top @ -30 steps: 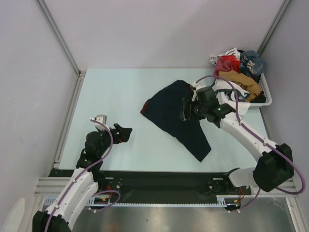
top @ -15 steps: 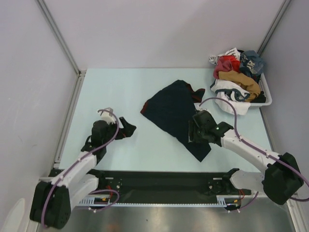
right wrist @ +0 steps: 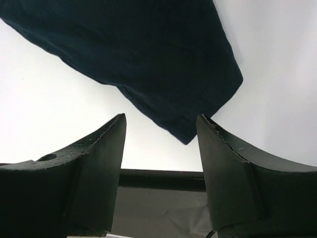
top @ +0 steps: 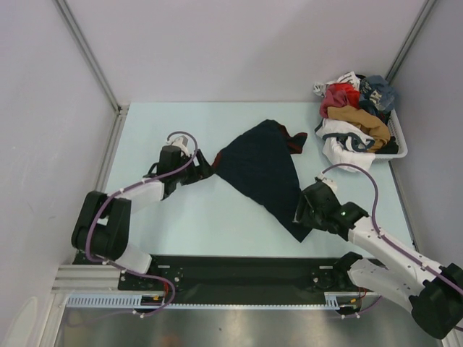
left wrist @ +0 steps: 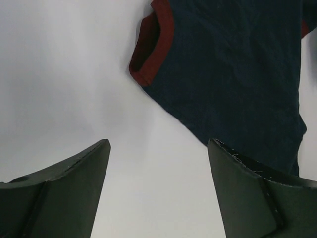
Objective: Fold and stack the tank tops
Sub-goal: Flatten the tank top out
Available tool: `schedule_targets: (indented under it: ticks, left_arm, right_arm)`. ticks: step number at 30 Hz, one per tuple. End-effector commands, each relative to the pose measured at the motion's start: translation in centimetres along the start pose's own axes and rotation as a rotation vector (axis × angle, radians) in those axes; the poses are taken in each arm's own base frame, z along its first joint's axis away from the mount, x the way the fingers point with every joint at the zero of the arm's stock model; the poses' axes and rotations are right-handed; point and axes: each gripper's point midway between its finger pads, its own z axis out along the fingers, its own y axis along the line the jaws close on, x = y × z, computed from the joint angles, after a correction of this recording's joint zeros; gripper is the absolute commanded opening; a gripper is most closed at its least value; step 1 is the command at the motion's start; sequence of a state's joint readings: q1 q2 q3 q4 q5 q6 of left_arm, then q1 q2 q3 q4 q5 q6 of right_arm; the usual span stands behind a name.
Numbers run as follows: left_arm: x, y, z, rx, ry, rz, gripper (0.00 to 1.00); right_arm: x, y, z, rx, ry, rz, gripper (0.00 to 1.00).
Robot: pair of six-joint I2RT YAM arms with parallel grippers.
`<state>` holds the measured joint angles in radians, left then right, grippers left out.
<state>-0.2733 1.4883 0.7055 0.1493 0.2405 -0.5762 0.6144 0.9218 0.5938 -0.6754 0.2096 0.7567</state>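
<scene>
A dark navy tank top [top: 262, 168] with maroon trim lies spread flat mid-table. Its maroon-edged left corner [left wrist: 152, 45] shows ahead of my left gripper [left wrist: 158, 145], which is open over bare table just short of the cloth. In the top view the left gripper [top: 202, 168] sits at that left corner. My right gripper [top: 303, 212] hovers open at the top's near pointed corner [right wrist: 187, 135], whose tip lies between the fingers [right wrist: 99, 148] without being pinched. A white top with dark trim [top: 346, 150] hangs over the tray's edge.
A white tray [top: 400, 142] at the back right holds a heap of red, mustard, denim and white clothes. The black rail [top: 239, 273] runs along the table's near edge, close behind the right gripper. A metal frame post [top: 87, 54] borders the left side.
The left arm reached forward and right to the navy top's left corner. The right arm drew back from the top's middle to its near corner. The cloth lies as before.
</scene>
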Motion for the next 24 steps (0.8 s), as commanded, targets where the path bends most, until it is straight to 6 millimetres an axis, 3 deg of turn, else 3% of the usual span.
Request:
schedule_targets:
  ticks: [1,6,13,16,17,19,20,21,22,23,24]
  left_arm:
    - [-1.1,-0.1,1.6,-0.032,0.009,-0.002,0.85]
    - [0.0,0.2,4.6,-0.071,0.088,-0.01,0.75]
    - [-2.1,1.1,7.5,-0.168,0.083,0.004,0.69]
    - [-2.1,1.7,8.4,-0.196,0.105,0.012,0.55]
    - [-2.2,1.8,8.5,-0.202,0.107,0.015,0.38]
    - [-2.0,1.9,8.7,-0.207,0.111,0.014,0.26]
    - [-2.0,1.8,8.7,-0.201,0.113,0.012,0.08]
    - [-2.1,1.8,8.5,-0.201,0.109,0.01,0.0]
    - [-1.9,2.3,8.1,-0.218,0.108,0.001,0.0]
    - [-3.1,2.0,7.2,-0.216,0.066,-0.006,0.01]
    - [-4.6,3.9,6.1,-0.238,0.028,-0.06,0.0]
  right_arm:
    - [-0.5,0.5,-0.3,-0.029,-0.034,0.055,0.63]
    - [-0.3,-0.9,-0.4,0.036,-0.053,0.109,0.63]
    - [-0.2,-0.7,-0.8,-0.013,-0.08,0.153,0.64]
    - [-0.4,-0.9,-1.1,-0.011,-0.089,0.153,0.63]
    - [-0.3,-0.9,-1.1,-0.012,-0.09,0.153,0.63]
    - [-0.2,-1.1,-1.1,-0.005,-0.088,0.154,0.63]
    - [-0.1,-1.2,-1.0,-0.001,-0.083,0.156,0.63]
    - [0.1,-1.2,-0.9,0.001,-0.077,0.159,0.63]
    - [0.2,-1.4,-0.8,0.008,-0.074,0.163,0.63]
    - [0.3,-1.4,-0.6,0.014,-0.072,0.171,0.63]
    - [0.4,-1.3,-0.5,0.01,-0.068,0.17,0.63]
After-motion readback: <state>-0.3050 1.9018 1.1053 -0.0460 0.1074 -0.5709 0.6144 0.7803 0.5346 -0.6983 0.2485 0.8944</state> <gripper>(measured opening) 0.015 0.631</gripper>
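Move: The near corner of the navy tank top's red-trimmed left edge lies about 7 cm ahead of the left hand, 1 cm to its right and 6 cm below. At similar height, the far end of that red edge is some 14 cm ahead and 4 cm right of the hand, while the middle of the top lies about 9 cm ahead and 19 cm right. From the right hand, the near red corner is roughly 23 cm ahead, 29 cm left and 8 cm below. The near corner of the tank top's red edge is what the left hand reaches, going forward about 7 cm and sinking some 5 cm, with the fingers tipping about 10 degrees further down and the hand's left side rising slightly. The fingers narrow on the way, then shut as the forward reach ends, pinching the red corner down by the table. ##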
